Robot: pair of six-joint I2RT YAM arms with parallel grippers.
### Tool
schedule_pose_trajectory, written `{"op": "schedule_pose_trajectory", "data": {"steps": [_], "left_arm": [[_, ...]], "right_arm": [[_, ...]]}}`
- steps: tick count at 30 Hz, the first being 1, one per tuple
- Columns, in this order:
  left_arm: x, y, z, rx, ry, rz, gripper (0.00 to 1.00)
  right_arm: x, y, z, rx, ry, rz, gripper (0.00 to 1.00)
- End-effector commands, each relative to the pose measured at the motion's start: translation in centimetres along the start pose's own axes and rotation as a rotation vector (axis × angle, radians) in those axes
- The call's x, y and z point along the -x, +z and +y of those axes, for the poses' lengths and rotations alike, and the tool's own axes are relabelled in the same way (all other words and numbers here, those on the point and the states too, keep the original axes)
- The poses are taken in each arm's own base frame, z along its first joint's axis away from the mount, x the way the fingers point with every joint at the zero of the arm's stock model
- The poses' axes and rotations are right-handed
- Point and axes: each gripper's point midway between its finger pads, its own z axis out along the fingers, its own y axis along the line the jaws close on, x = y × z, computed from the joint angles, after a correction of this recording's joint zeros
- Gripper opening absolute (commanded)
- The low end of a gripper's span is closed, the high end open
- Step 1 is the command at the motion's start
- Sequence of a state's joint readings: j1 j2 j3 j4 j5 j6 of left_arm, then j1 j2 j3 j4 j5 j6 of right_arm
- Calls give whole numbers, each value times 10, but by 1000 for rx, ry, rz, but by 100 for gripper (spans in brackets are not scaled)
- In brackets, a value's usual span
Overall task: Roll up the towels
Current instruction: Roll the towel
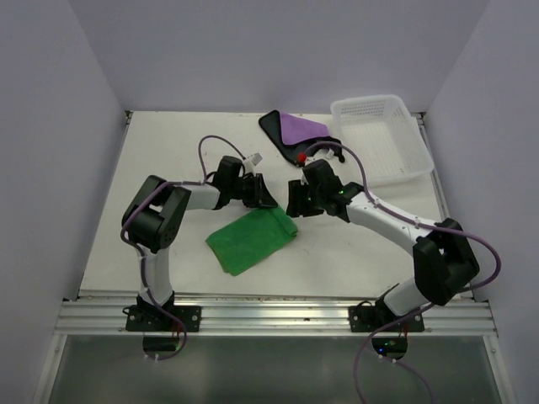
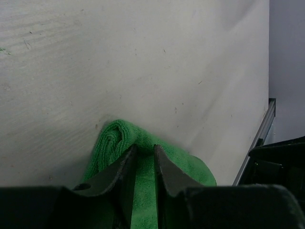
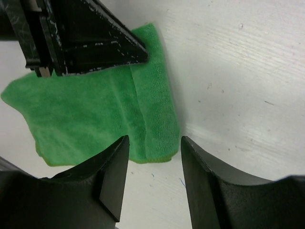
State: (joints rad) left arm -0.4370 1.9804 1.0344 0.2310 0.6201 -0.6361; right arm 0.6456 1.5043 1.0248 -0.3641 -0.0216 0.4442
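The bright green towel [image 1: 248, 240] lies on the table between the two arms, its right edge folded over into a small roll [image 2: 112, 138]. My left gripper [image 2: 144, 149] is shut on that rolled edge, with green cloth filling the narrow gap between its fingers. My right gripper [image 3: 153, 140] stands open just off the towel's right corner [image 3: 157, 119], holding nothing. In the top view the left gripper [image 1: 268, 202] and right gripper [image 1: 293, 206] face each other at the towel's far corner. The purple towel [image 1: 299, 129], with a black tray-like object under it, lies at the back of the table.
A white lattice basket [image 1: 381, 139] stands at the back right, beside the purple towel. A metal rail [image 1: 269, 313] runs along the table's near edge. The left gripper's black body [image 3: 90, 43] fills the upper left of the right wrist view.
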Motion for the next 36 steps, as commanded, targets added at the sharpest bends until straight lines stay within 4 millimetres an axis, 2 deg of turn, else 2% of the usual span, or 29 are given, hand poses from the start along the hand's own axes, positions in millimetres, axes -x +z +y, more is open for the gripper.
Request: {"op": "schedule_pose_trajectory", "data": {"steps": [1, 15, 18, 23, 27, 32, 36], "left_arm": [[-11, -2, 14, 73, -10, 7, 25], [-18, -2, 12, 68, -5, 17, 24], [-17, -3, 10, 66, -1, 14, 24], [-17, -2, 13, 70, 1, 19, 24], [-10, -1, 10, 69, 3, 12, 24], [10, -4, 1, 70, 10, -16, 22], [24, -9, -4, 79, 17, -32, 22]], "right_arm": [[-2, 13, 22, 162, 89, 41, 51], [-49, 56, -24, 29, 38, 164, 49], [-54, 60, -27, 35, 24, 158, 39], [-63, 60, -25, 58, -6, 149, 15], [-63, 53, -20, 21, -137, 94, 1], [-74, 47, -31, -162, -346, 26, 0], [-76, 41, -37, -265, -410, -32, 0]]}}
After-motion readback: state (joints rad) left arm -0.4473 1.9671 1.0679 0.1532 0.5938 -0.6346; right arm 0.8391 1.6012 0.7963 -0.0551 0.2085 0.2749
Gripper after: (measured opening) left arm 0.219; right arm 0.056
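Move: The near end of the towel's folded right edge lies almost right under the open right fingers, about 9 cm down and 2 cm back. The left gripper is at the strip's far end, some 7 cm ahead, 5 cm to the left and 8 cm below; the towel's flat part is centred about 12 cm left and 3 cm back, and the black cloth 27 cm straight ahead. From the left hand, the near end is 8 cm back, 5 cm right. Down goes the right hand, about 8 cm and almost straight, onto the near end of the folded edge, fingers tipping steeper on the way. They shut on the green cloth and pinch it, then the hand draws back and left by a centimetre or two, the wrist turning some 20 degrees. The left fingers keep their place at the far end. ##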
